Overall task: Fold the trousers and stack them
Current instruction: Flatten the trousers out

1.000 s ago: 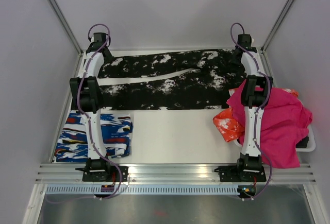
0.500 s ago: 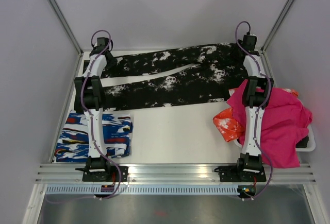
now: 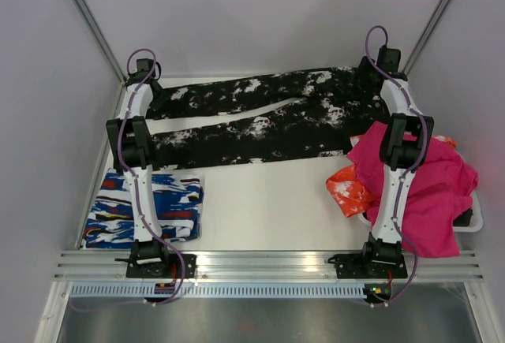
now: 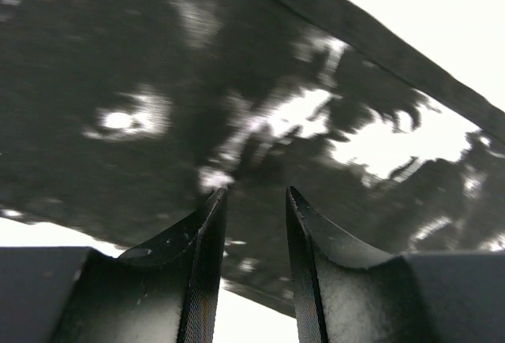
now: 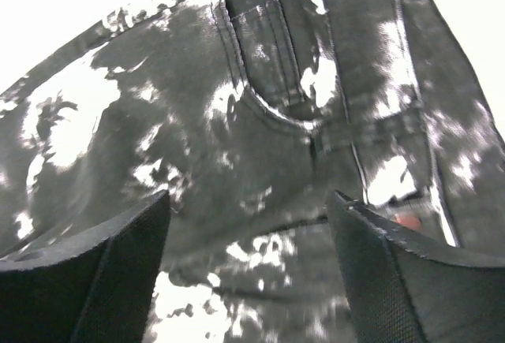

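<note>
The black trousers with white splatter print lie spread flat across the back of the table, legs to the left and waist to the right. My left gripper hovers over the leg ends at the far left. In the left wrist view its fingers stand a narrow gap apart above the trousers, with nothing between them. My right gripper is over the waist end. In the right wrist view it is wide open above the waistband and pocket of the trousers, holding nothing.
A folded blue-white-red streaked garment lies at the near left beside the left arm. A magenta cloth and an orange cloth are heaped at the right over a white tray. Enclosure walls are close behind both grippers.
The right gripper opened wide and let go of the waist end; the left gripper's jaws parted a little. The left gripper moved down and the right gripper moved up, and the trousers lie much as before.
</note>
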`<state>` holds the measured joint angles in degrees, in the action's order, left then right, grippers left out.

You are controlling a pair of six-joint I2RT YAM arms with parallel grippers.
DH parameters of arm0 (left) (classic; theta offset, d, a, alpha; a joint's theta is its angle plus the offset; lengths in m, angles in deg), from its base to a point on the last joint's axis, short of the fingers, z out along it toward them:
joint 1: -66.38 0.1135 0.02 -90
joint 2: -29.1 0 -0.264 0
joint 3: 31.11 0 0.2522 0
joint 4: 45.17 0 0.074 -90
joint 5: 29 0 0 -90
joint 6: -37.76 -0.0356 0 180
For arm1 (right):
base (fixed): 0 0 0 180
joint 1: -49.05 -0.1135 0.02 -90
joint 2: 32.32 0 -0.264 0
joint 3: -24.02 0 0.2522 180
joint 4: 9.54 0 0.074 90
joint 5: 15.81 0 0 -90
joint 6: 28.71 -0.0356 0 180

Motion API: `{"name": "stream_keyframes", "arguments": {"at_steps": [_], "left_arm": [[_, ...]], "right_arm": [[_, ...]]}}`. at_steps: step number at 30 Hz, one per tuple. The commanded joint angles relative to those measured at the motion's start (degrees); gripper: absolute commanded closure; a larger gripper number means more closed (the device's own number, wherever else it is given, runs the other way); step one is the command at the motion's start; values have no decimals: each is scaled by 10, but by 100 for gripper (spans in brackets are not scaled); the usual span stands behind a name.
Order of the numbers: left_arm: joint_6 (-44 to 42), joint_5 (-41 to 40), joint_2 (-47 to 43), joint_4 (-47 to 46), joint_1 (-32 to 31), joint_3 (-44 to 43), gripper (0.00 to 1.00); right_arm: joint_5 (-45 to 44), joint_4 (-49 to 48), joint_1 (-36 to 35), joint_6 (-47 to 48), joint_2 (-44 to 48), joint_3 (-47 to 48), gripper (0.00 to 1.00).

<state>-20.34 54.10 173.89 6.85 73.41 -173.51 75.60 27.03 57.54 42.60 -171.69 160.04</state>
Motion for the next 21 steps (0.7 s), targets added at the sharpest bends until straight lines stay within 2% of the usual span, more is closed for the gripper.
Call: {"name": "stream_keyframes", "arguments": {"at_steps": [1, 2, 4, 7, 8, 10, 11, 21], "left_arm": [[18, 8, 12, 11, 4, -26, 59], [15, 13, 15, 10, 4, -35, 58], [14, 14, 16, 10, 4, -39, 58], [8, 18, 8, -4, 4, -38, 58], [3, 18, 7, -7, 4, -38, 57], [-8, 17, -2, -20, 4, -38, 57], [-10, 17, -5, -24, 4, -38, 57], [-57, 14, -23, -28, 1, -35, 55]], "right_arm": [[-18, 52, 1, -23, 62, -27, 16], [-16, 60, 0, -24, 68, -35, 24], [15, 63, -9, -15, 92, -65, 27], [-10, 90, -29, 32, 107, -97, 37], [-16, 115, -35, 52, 107, -104, 48], [-43, 146, -47, 65, 103, -121, 58], [-46, 157, -50, 68, 102, -127, 66], [-50, 193, -76, 78, 123, -248, 85]]}}
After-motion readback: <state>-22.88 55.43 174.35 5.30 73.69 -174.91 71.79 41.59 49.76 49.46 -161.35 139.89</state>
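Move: The bleached part of the trousers inward of the waistband is the target: some 13 cm back, 7 cm left and 6 cm below the right hand. The waistband's middle lies about 4 cm back and 4 cm right of that hand, the crotch, where the legs part, about 9 cm back and 25 cm left, both 6 cm lower. From the left hand the target is roughly 75 cm right, 9 cm back and 1 cm lower. The trousers' upper part, inward of the waistband, is what the right hand heads for: it leaves the far waist corner, lifts a centimetre or so, then swings back about 13 cm and left, dropping some 6 cm onto the cloth. The fingers tip about 25 degrees steeper and close from wide open to nearly shut, their tips coming down on the fabric. ##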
